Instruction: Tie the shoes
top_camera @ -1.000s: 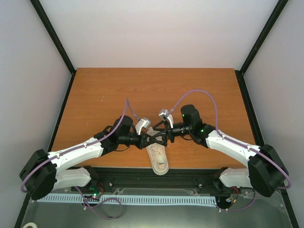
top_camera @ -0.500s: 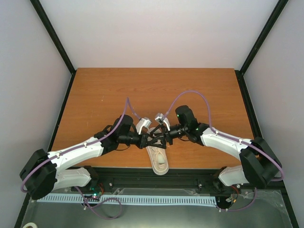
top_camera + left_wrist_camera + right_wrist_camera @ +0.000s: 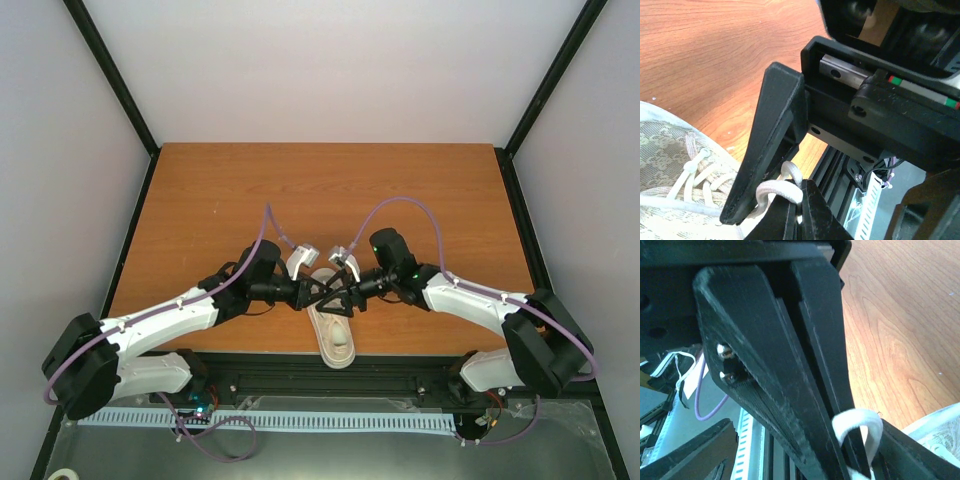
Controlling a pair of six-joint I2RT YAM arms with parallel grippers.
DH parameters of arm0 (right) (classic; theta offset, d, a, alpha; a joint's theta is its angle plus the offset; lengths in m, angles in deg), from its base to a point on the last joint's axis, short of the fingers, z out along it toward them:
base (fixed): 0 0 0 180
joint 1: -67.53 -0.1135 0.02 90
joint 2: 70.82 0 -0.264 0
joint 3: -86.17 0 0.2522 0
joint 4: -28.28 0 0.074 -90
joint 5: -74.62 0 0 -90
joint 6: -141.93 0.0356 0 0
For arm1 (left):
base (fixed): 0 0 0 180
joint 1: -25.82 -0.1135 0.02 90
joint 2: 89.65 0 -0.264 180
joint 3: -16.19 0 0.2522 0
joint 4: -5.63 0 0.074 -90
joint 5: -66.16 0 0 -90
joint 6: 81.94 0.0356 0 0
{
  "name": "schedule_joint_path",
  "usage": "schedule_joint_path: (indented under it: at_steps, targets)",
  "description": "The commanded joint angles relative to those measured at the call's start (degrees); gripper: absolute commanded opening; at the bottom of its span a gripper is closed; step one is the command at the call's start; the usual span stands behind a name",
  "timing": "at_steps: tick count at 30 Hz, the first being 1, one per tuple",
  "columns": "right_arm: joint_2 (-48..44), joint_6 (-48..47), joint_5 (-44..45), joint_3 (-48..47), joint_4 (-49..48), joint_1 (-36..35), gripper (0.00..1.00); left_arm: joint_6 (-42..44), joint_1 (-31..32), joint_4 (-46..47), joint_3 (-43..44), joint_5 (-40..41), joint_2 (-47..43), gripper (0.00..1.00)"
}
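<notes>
The cream sneaker [image 3: 338, 340] lies at the table's near edge, heel toward the arm bases, also visible as mesh upper [image 3: 670, 150]. My left gripper [image 3: 318, 293] is shut on a loop of white lace [image 3: 779, 189] above the shoe's eyelets, its tips [image 3: 799, 187] pinching the loop. My right gripper [image 3: 336, 297] meets it from the right. Its jaws [image 3: 807, 425] stand open on either side of the left gripper's shut fingers [image 3: 790, 365] and the lace loop [image 3: 857, 422]. One of the right gripper's fingers [image 3: 767, 145] passes just beside the loop.
The wooden table [image 3: 200, 200] stretches behind the shoe. A black frame rail [image 3: 330, 375] runs along the near edge just below the heel. Purple cables [image 3: 275, 225] arc over both wrists. White walls with black posts enclose the table.
My right gripper has moved down beside the left gripper, and its jaws have narrowed around the held lace loop. The left gripper has stayed shut on the lace in the same place.
</notes>
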Motion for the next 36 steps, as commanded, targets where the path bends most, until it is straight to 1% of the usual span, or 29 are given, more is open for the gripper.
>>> schedule_joint_path:
  at_steps: [1, 8, 11, 16, 17, 21, 25, 26, 27, 30, 32, 33, 34, 36]
  targets:
    - [-1.4, -0.8, 0.3, 1.5, -0.5, -0.5, 0.71, 0.4, -0.3, 0.4, 2.6, 1.0, 0.4, 0.01]
    - [-2.0, -0.6, 1.7, 2.3, -0.6, -0.5, 0.55, 0.3, -0.3, 0.5, 2.8, 1.8, 0.8, 0.01]
    - [-2.2, -0.3, 2.5, 2.6, -0.6, -0.5, 0.46, 0.2, -0.4, 0.6, 2.8, 1.8, 1.0, 0.01]
    - [-2.2, -0.1, 3.5, 2.6, -0.8, -0.5, 0.27, 0.3, -0.4, 0.6, 2.7, 1.9, 1.1, 0.01]
    - [-2.1, 0.0, 3.8, 2.7, -0.8, -0.5, 0.21, 0.4, -0.4, 0.6, 2.6, 2.0, 1.1, 0.01]
    - [-2.4, 0.3, 4.6, 3.0, -1.0, -0.5, 0.04, 1.0, -0.4, 0.6, 1.9, 2.8, 0.8, 0.01]
    - [-3.0, 1.0, 5.6, 3.5, -1.6, -0.5, 0.03, 1.6, -0.5, 1.2, 1.1, 2.9, 0.9, 0.02]
    - [-3.2, 1.4, 6.0, 3.7, -1.9, -0.5, 0.03, 2.0, -0.5, 1.1, 0.9, 3.1, 0.8, 0.04]
    - [-3.5, 1.9, 6.6, 4.0, -2.3, -0.5, 0.03, 2.4, -0.5, 0.6, 0.9, 3.6, 0.6, 0.13]
    - [-4.7, 3.7, 8.6, 4.8, -2.9, -0.5, 0.03, 4.0, -0.5, -2.4, 1.1, 8.0, -0.6, 0.46]
    - [-5.5, 5.0, 10.5, 5.2, -2.5, -0.4, 0.03, 5.2, -0.5, -4.9, 1.3, 11.8, -2.3, 0.65]
    - [-5.9, 5.8, 11.6, 5.4, -2.3, -0.3, 0.03, 5.8, -0.5, -6.2, 1.2, 14.2, -3.4, 0.72]
    - [-6.3, 6.9, 12.9, 5.6, -2.1, -0.2, 0.03, 6.2, -0.5, -7.0, 1.0, 16.5, -4.5, 0.77]
    - [-6.9, 9.0, 13.7, 6.1, -2.7, 0.1, 0.03, 6.9, -0.3, -5.2, -0.1, 17.7, -6.6, 0.8]
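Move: The white lace loop sticks out at my left hand's shut fingertips, about 1 cm forward and 1 cm right of that hand point, at its height. My open right fingers already straddle those tips; from the right hand the loop is roughly 2 cm down, 1 cm forward and 1 cm right. The shoe's crossed laces lie some 7 cm below both hands, 1 cm ahead; the shoe's middle is about 5 cm back and 9 cm down. My left hand keeps its pinch on the lace, almost still, while I sink my right hand about 2 cm, easing right, and shut its fingers on the loop at the left fingertips. Only once they are shut do I open the left fingers wide and slip that hand forward and left off the lace, some 2 cm; my right hand keeps its pinch and draws slightly right and forward. ##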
